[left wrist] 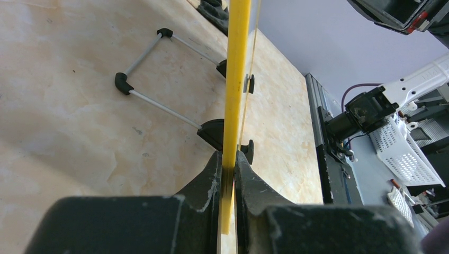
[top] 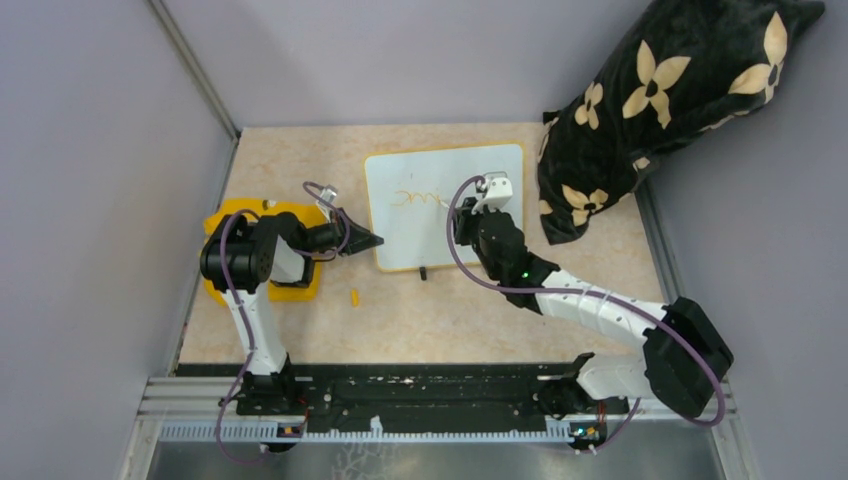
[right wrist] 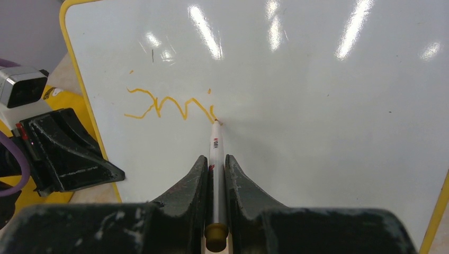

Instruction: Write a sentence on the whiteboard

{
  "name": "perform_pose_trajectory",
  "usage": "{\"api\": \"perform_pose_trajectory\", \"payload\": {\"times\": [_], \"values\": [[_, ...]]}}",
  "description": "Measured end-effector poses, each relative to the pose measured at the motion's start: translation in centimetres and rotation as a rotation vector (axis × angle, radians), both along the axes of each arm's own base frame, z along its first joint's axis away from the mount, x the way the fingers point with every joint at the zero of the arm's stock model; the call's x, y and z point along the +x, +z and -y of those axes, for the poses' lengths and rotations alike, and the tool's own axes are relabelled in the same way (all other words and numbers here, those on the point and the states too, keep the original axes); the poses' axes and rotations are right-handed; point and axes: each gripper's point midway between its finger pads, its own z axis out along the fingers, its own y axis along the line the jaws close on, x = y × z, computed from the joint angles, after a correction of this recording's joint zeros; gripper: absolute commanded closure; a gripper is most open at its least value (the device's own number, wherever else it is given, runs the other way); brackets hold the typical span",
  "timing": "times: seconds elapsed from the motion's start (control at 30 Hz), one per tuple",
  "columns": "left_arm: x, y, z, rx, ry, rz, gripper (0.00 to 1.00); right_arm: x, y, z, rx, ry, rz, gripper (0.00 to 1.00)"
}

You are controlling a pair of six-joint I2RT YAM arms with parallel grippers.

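Observation:
The whiteboard (top: 445,235) stands on the table with a thin yellow rim (right wrist: 71,58). My left gripper (top: 374,241) is shut on its left edge; in the left wrist view the yellow edge (left wrist: 236,63) runs up from between the closed jaws of the left gripper (left wrist: 229,159). My right gripper (right wrist: 215,159) is shut on a white marker (right wrist: 214,142) with an orange end cap. The marker's tip touches the board at the right end of the sentence (right wrist: 169,106), a short line of orange-yellow cursive strokes. From above, the right gripper (top: 478,208) hangs in front of the board's middle.
A black pillow with cream flowers (top: 660,90) leans at the back right, close to the board. A flat yellow piece (top: 225,215) lies under the left arm. A small orange cap (top: 354,296) sits on the table. The board's wire stand (left wrist: 159,74) shows underneath. Grey walls enclose the table.

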Motion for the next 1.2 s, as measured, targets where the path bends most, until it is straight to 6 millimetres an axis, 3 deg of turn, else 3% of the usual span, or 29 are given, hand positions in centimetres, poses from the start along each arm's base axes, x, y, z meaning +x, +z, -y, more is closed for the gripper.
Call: {"api": "perform_pose_trajectory", "payload": {"times": [0.27,0.73,1.2], "values": [[-0.1,0.0,0.0,0.001,-0.003,0.0,1.0,-0.4,0.4,0.5,-0.003,-0.003,-0.002,1.0],[-0.1,0.0,0.0,0.001,-0.004,0.0,1.0,0.2,5.4,0.2,0.057,-0.009,0.085,1.0],[-0.1,0.0,0.0,0.001,-0.004,0.001,1.0,2.1,4.7,-0.3,0.037,-0.033,0.077,1.0]]}}
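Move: Ahead of the right hand, the blank patch above the yellow writing lies about 8 cm out, 2 cm left and 4 cm up. The last stroke, at the marker's tip, is some 6 cm ahead, 2 cm left and 1 cm below; the yellow dot is 7 cm ahead, 3 cm left, 2 cm up; the dark tick 7 cm ahead, 7 cm left, 4 cm up. From the left hand the patch is roughly 4 cm ahead, 11 cm right and 11 cm higher. Drawing back barely a centimetre from the end of the last stroke, the right hand, still pinching the marker, lifts it about 5 cm past the yellow dot. It then reaches forward nearly 3 cm towards the blank patch, sinking slightly, its fingers tilted a few degrees upward. The left hand stays put, keeping its pinch on the whiteboard's left edge. ##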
